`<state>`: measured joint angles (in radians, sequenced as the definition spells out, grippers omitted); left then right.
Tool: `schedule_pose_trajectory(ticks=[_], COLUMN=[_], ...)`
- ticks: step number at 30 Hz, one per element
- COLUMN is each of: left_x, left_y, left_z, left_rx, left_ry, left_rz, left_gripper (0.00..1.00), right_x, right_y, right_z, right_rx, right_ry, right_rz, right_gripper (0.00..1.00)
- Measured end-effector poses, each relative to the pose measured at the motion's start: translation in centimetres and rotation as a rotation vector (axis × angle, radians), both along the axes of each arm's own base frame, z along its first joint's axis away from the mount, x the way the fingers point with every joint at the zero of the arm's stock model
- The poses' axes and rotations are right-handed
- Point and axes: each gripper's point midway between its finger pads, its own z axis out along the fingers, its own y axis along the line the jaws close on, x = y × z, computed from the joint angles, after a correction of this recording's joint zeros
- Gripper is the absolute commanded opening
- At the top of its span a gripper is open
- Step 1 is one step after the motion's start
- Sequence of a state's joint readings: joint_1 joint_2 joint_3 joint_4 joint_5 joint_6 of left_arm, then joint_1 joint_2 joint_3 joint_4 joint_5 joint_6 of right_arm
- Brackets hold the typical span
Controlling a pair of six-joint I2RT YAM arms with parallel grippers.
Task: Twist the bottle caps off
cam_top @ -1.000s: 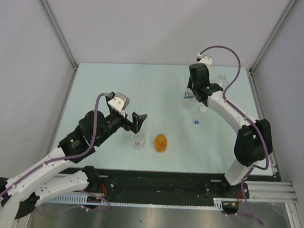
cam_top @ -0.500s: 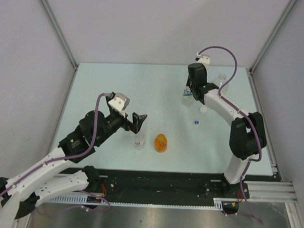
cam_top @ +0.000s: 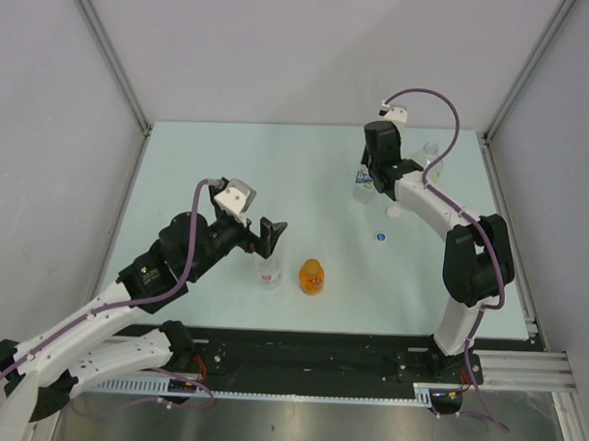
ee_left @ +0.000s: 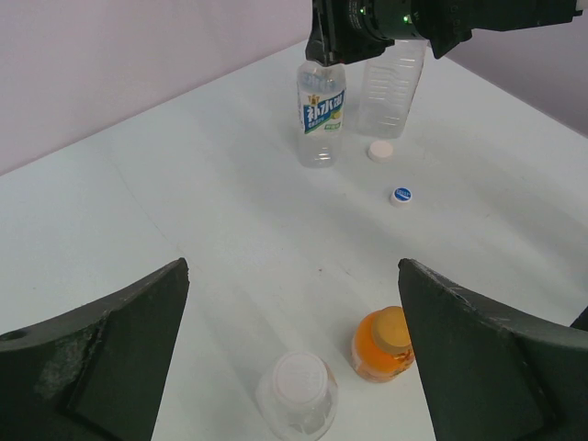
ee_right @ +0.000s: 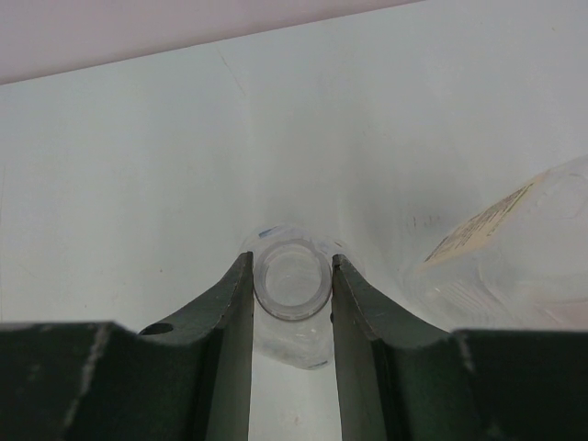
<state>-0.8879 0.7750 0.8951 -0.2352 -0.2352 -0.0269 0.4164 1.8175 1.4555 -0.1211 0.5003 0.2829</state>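
My right gripper (ee_right: 292,262) is shut on the white cap of the blue-labelled bottle (ee_left: 321,115), which stands upright. Beside it stands the large clear bottle (ee_left: 393,87), uncapped. A loose white cap (ee_left: 379,151) and a loose blue cap (ee_left: 401,195) lie on the table in front of them. My left gripper (ee_left: 292,268) hangs open above the small clear bottle (ee_left: 296,395), which wears a white cap (ee_left: 296,377). To its right stands the orange bottle (ee_left: 378,354) with its orange-brown cap (ee_left: 393,327) on.
From above, the two small bottles (cam_top: 268,271) (cam_top: 312,276) stand near the table's front middle. The blue-labelled and large clear bottles stand at the back right, close to the right frame post (cam_top: 486,138). Grey walls close in the pale table (cam_top: 228,170) on three sides.
The right arm's wrist has swung slightly toward the back, still gripping the blue-labelled bottle's cap. The left arm has shifted slightly and stays open.
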Motion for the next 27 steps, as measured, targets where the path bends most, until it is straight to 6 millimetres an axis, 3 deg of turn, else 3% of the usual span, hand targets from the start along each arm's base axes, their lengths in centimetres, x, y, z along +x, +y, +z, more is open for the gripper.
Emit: schedule_pose_trajectory(ticks=[8, 27], left_x=[0.0, 0.0], left_y=[-0.1, -0.2], left_z=[-0.1, -0.4], left_rx=[0.001, 0.001], left_ry=[0.002, 0.011], left_rz=[-0.002, -0.005], left_gripper=[1.00, 1.00], right_x=[-0.3, -1.1], right_y=[0.5, 0.8], right_z=[-0.1, 0.5], right_rx=[-0.002, -0.002], right_ry=[0.009, 0.020], right_rz=[0.018, 0.036], right_gripper=[0.57, 0.63])
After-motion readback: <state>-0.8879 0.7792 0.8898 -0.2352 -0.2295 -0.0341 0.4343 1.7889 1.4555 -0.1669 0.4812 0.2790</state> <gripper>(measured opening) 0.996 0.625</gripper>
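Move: The right fingers still pinch the neck of the open labelled bottle; its middle is straight below them, about 9 cm down. The large bottle stands roughly 13 cm to the right of this hand and 3 cm farther out. On the table, the white cap lies 4 cm back and 7 cm right, the blue cap about 12 cm back and 3 cm right. From the left hand, the labelled bottle is some 28 cm ahead, 24 cm right and 21 cm lower. The right fingers let go of the labelled bottle's neck, opening from about a third to some 60 percent so that a gap shows on both sides. As they part, the hand eases only about 1 cm back towards the base and nearly as much left, then lifts a mere half centimetre, with the fingertips still straddling the bottle's top and the wrist hardly turning. ##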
